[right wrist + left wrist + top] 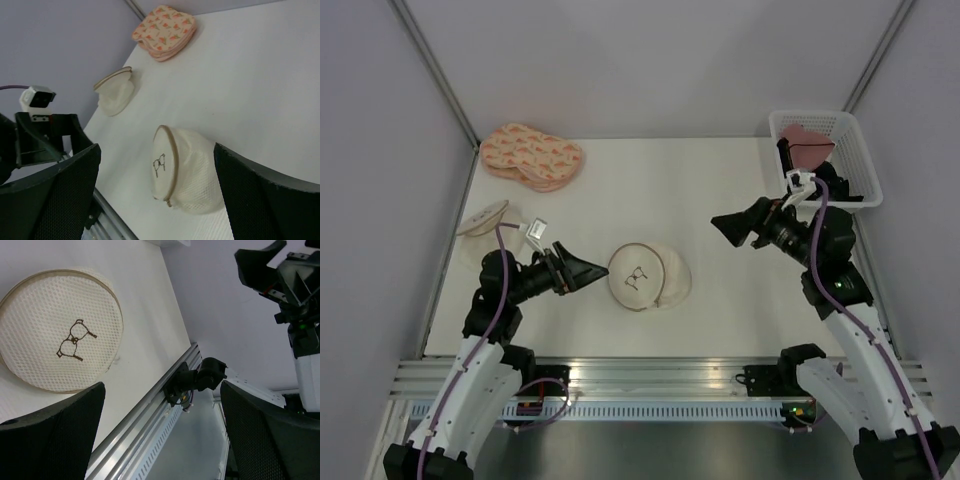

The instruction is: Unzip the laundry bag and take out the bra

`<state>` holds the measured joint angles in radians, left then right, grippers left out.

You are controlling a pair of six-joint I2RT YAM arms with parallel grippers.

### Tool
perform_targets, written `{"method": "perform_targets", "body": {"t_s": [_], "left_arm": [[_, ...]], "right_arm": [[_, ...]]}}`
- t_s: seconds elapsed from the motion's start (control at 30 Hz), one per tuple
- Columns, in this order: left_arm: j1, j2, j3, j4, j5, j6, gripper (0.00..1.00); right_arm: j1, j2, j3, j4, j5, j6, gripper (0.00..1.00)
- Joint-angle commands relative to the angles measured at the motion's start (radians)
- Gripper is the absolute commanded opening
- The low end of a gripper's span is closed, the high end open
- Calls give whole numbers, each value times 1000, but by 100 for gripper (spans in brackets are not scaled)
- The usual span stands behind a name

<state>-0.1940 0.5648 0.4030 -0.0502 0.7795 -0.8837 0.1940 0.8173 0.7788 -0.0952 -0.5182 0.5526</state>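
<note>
The laundry bag (648, 277) is a round cream mesh pouch with a tan zip rim and a small black mark. It lies shut at the front middle of the table. It also shows in the left wrist view (55, 335) and the right wrist view (190, 170). The bra lies at the back left. My left gripper (597, 270) is open and empty, just left of the bag and apart from it; the left wrist view (162, 385) shows its jaws wide. My right gripper (725, 225) is open and empty, raised to the right of the bag; its jaws also stand wide in the right wrist view (156, 147).
The peach patterned padded bra (532, 155) lies at the back left. A plain translucent round pouch (485, 220) lies at the left edge. A white basket (840, 165) at the back right holds a pink garment (808, 140). A metal rail (650, 370) runs along the table's front.
</note>
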Motion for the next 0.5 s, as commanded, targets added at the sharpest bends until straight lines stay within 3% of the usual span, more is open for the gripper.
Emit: {"method": "perform_targets", "body": {"t_s": [0.0,0.13,0.23,0.3,0.47], "left_arm": [[-5,-28,2,30,-13,9,100],[-7,-29,-53,82,-6,-12,99],[-15,-31,-153,162,-52,-125,99],[-38,-58,-236,182,-138,-222,100],[-130,-187,-378,197,-353,-386,100]], "right_arm": [[1,-150,14,-33,-59,93,98],[2,-226,-50,-138,96,220,98],[2,-244,-137,1,35,269,98],[2,-227,-180,35,-13,288,98],[2,-247,-196,-3,38,212,98]]}}
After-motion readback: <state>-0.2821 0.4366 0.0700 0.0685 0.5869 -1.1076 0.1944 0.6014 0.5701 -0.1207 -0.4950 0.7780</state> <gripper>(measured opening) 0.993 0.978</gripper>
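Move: The near laundry bag lies about 14 cm ahead of the left hand, 9 cm to its right and 19 cm below. From the right hand it is roughly 7 cm ahead, 10 cm left and 27 cm below. A second mesh bag lies some 40 cm left of the near bag and 10 cm farther out; the orange-patterned pouch is about 33 cm left of the near bag and 33 cm farther out. Open left hand sinks about 10 cm towards the near bag; open right rises backward, then sinks 8 cm. ##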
